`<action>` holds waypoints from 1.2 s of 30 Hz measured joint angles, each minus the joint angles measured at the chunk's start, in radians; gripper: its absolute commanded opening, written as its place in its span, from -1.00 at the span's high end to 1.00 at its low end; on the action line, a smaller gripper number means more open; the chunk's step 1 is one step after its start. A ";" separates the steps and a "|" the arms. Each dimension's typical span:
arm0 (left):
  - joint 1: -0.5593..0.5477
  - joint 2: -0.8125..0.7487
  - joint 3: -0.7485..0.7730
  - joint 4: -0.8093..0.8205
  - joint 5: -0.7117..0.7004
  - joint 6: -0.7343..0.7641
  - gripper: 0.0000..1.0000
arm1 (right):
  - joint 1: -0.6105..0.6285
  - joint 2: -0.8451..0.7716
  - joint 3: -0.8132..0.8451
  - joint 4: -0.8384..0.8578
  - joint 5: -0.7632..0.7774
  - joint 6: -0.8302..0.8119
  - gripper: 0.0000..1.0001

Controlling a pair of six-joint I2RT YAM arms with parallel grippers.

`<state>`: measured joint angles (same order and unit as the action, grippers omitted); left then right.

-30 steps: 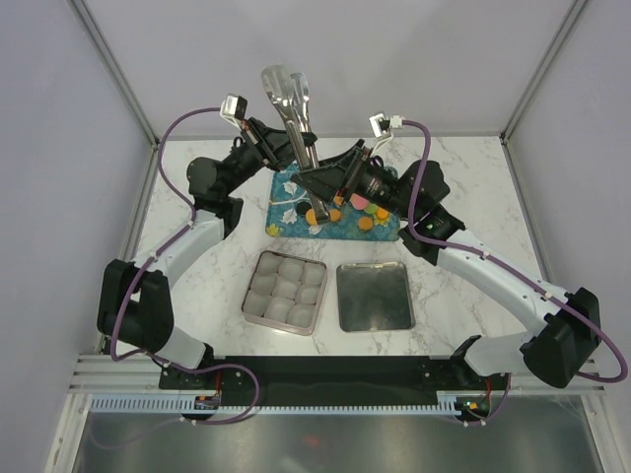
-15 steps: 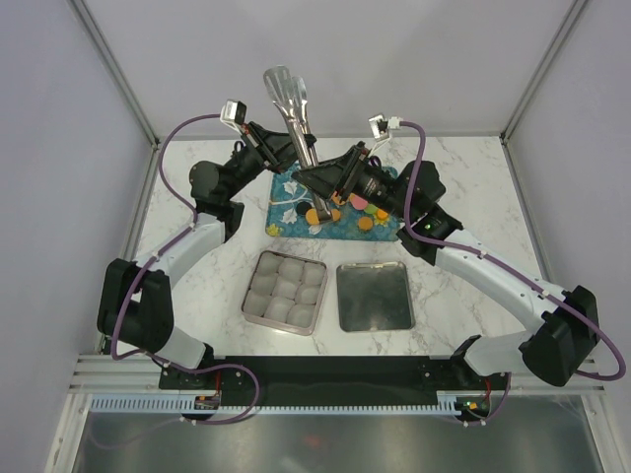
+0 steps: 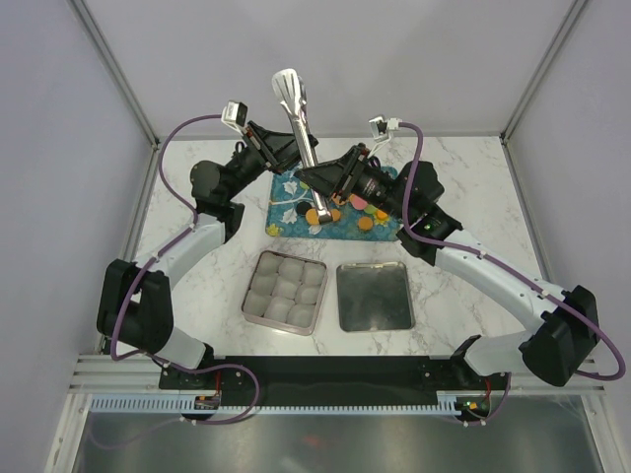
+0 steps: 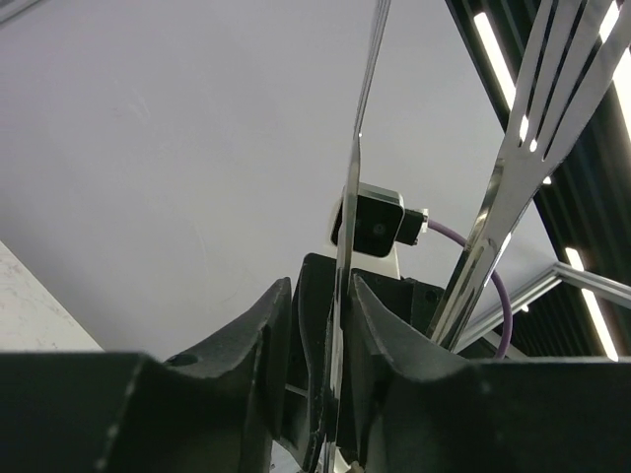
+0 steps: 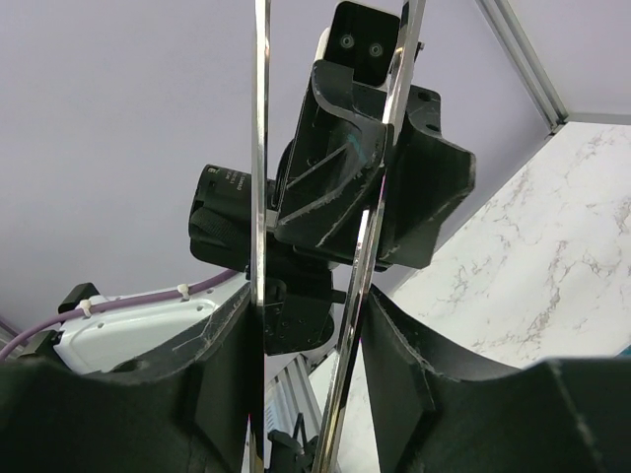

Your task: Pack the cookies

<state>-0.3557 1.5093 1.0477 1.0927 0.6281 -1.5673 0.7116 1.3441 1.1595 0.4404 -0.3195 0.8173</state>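
Steel tongs stand upright above the teal tray, handle end down. My right gripper is closing on them low down, and in the right wrist view both tong arms press against the inner faces of that gripper. My left gripper is open around one tong arm. That arm lies against one finger of the left gripper, with a gap to the other. The cookies, mostly orange with pink and green ones, lie on the tray's right half, partly hidden by the right arm.
A square tin with white paper cups in a grid sits in front of the tray. A shallow empty metal square lies to its right. Frame posts stand at the table's back corners.
The tong arms, spread at the top a second ago, have been squeezed together by the closing right gripper. The left gripper has loosened from its tong arm.
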 measured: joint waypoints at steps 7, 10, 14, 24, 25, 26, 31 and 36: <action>0.000 -0.004 0.000 -0.026 0.001 0.023 0.01 | 0.000 -0.005 -0.002 -0.007 0.008 -0.018 0.00; 0.005 -0.005 0.000 -0.033 0.002 0.028 -0.05 | 0.000 -0.012 -0.008 -0.015 0.014 -0.028 0.00; 0.019 -0.005 0.000 -0.044 0.002 0.029 -0.10 | 0.000 -0.025 -0.012 -0.022 0.023 -0.037 0.01; 0.094 -0.005 0.019 -0.050 0.010 0.029 -0.14 | -0.009 -0.050 -0.034 -0.061 0.033 -0.051 0.05; 0.105 -0.005 0.022 -0.051 0.011 0.029 -0.14 | -0.011 -0.051 -0.037 -0.064 0.034 -0.052 0.05; 0.115 -0.005 0.023 -0.052 0.011 0.029 -0.14 | -0.014 -0.054 -0.040 -0.068 0.034 -0.053 0.05; 0.163 -0.004 0.023 -0.066 0.025 0.029 -0.14 | -0.024 -0.067 -0.043 -0.098 0.034 -0.060 0.05; 0.201 -0.004 0.023 -0.126 0.036 0.053 -0.13 | -0.035 -0.087 -0.044 -0.140 0.035 -0.077 0.06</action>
<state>-0.1551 1.5055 1.0706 0.9665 0.6643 -1.5139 0.6762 1.2568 1.1152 0.3008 -0.2840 0.7406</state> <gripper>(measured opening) 0.568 0.480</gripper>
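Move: The tongs stand heads-up between both hands, with their middle about 1 cm back from and 2 cm below the left fingertips. The right hand holds them lower down. From the right hand, the cookies lie some 24 cm ahead, 7 cm to the right and 40 cm below. The compartment tray is about 3 cm back and 7 cm left, and the dark tray about 5 cm back and 15 cm right, both equally far down. The left hand, its fingers already part open around the tongs, first stays almost in place while it spreads them wider, then draws off left and forward by about 8 cm, turning some 10 degrees counter-clockwise and ending a little lower, so that its fingers come clear of the tongs. The right hand keeps its grip on the lower part of the tongs and eases them about 3 cm to the right and slightly down, away from the left hand, with a small roll of the wrist. ##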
